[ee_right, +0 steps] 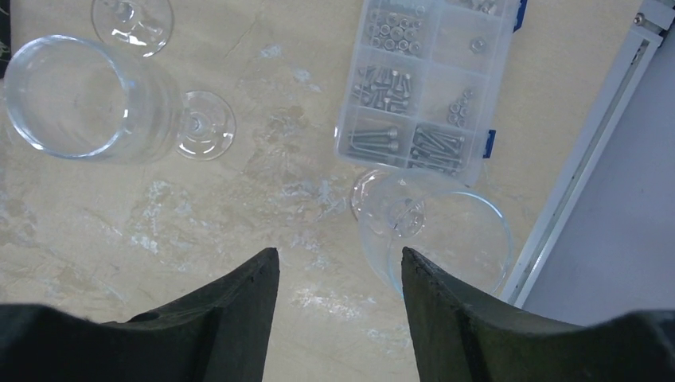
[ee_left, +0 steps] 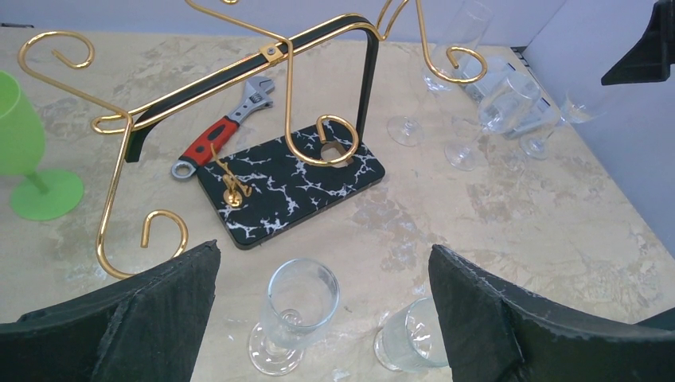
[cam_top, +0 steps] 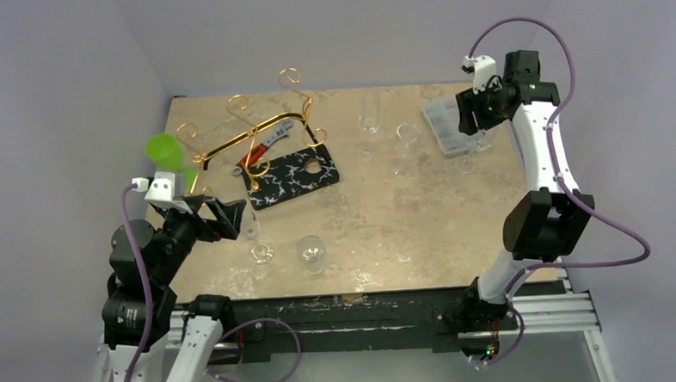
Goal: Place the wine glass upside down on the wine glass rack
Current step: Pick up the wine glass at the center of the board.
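The gold wire wine glass rack point(cam_top: 254, 130) stands at the back left, its arched bar and scroll loops point(ee_left: 271, 56) close in the left wrist view. Several clear wine glasses stand upright on the table. One wine glass point(ee_right: 470, 239) stands by the screw box, just right of my right gripper point(ee_right: 338, 253), whose jaws are apart over bare table with nothing between them. From above, that right gripper point(cam_top: 472, 126) hovers over this glass point(cam_top: 466, 158). My left gripper point(ee_left: 325, 248) is wide open above a small glass point(ee_left: 294, 314), with another glass point(ee_left: 410, 338) at its right finger.
A black white-veined board point(cam_top: 291, 176) and a red-handled wrench point(cam_top: 264, 145) lie under the rack. A green plastic goblet point(cam_top: 165, 151) stands at the far left. A clear screw box point(ee_right: 422, 79) sits near the table's right edge point(ee_right: 589, 159). Two more glasses point(cam_top: 408, 145) stand mid-table.
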`<act>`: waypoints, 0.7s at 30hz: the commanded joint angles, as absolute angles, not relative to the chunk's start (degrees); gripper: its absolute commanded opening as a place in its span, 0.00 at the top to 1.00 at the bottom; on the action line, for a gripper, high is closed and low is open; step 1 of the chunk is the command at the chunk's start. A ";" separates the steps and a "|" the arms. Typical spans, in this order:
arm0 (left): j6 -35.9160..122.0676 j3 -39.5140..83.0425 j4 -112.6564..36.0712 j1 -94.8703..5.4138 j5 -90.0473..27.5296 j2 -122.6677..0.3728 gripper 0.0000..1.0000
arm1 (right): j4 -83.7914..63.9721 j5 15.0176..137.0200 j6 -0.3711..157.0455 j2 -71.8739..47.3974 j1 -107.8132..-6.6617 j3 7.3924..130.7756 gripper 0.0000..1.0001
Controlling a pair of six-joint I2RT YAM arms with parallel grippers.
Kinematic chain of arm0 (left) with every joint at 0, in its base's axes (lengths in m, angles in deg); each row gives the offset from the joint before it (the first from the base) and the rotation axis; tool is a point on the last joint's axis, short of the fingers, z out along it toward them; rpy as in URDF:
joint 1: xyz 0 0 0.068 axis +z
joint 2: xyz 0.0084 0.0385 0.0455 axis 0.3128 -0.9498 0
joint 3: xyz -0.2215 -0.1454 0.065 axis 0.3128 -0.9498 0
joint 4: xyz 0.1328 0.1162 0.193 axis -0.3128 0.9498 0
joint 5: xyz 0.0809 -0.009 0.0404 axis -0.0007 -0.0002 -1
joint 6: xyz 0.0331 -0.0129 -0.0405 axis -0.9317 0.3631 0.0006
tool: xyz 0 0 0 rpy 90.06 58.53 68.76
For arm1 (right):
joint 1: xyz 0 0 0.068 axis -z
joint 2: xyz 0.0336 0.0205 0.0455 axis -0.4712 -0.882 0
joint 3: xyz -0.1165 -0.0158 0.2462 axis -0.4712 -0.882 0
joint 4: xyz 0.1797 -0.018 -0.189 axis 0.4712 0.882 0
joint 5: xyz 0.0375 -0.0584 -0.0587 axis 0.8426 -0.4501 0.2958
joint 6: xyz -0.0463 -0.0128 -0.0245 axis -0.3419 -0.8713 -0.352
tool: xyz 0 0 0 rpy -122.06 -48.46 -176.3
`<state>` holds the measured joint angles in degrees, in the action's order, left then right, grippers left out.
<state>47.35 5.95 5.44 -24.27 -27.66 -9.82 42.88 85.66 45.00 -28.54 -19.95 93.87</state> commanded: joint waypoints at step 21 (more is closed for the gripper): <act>46.70 6.88 3.65 -24.68 -26.71 -9.96 0.00 | 41.70 80.64 49.53 -32.49 -19.85 95.17 0.71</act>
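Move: The wine glass beside the parts box is what my right hand is going for. The glass's middle lies about 4 cm to my right, 1 cm ahead and some 12 cm below. The parts box is about 12 cm ahead and 1 cm to the right, on the table. The centre wine glass stands about 13 cm to the left and 2 cm ahead. From my left hand, the glass by the box lies roughly 55 cm right, 24 cm ahead and 21 cm lower. I ease my right hand down about 3 cm and a little over 1 cm to the right, towards the left side of the rim of the glass by the parts box, slowing to a stop. My fingers narrow from a bit over half open to about a third, while my wrist tips down and turns clockwise by some 5 degrees each. My fingertips come close to the rim; whether they touch can't be seen. ##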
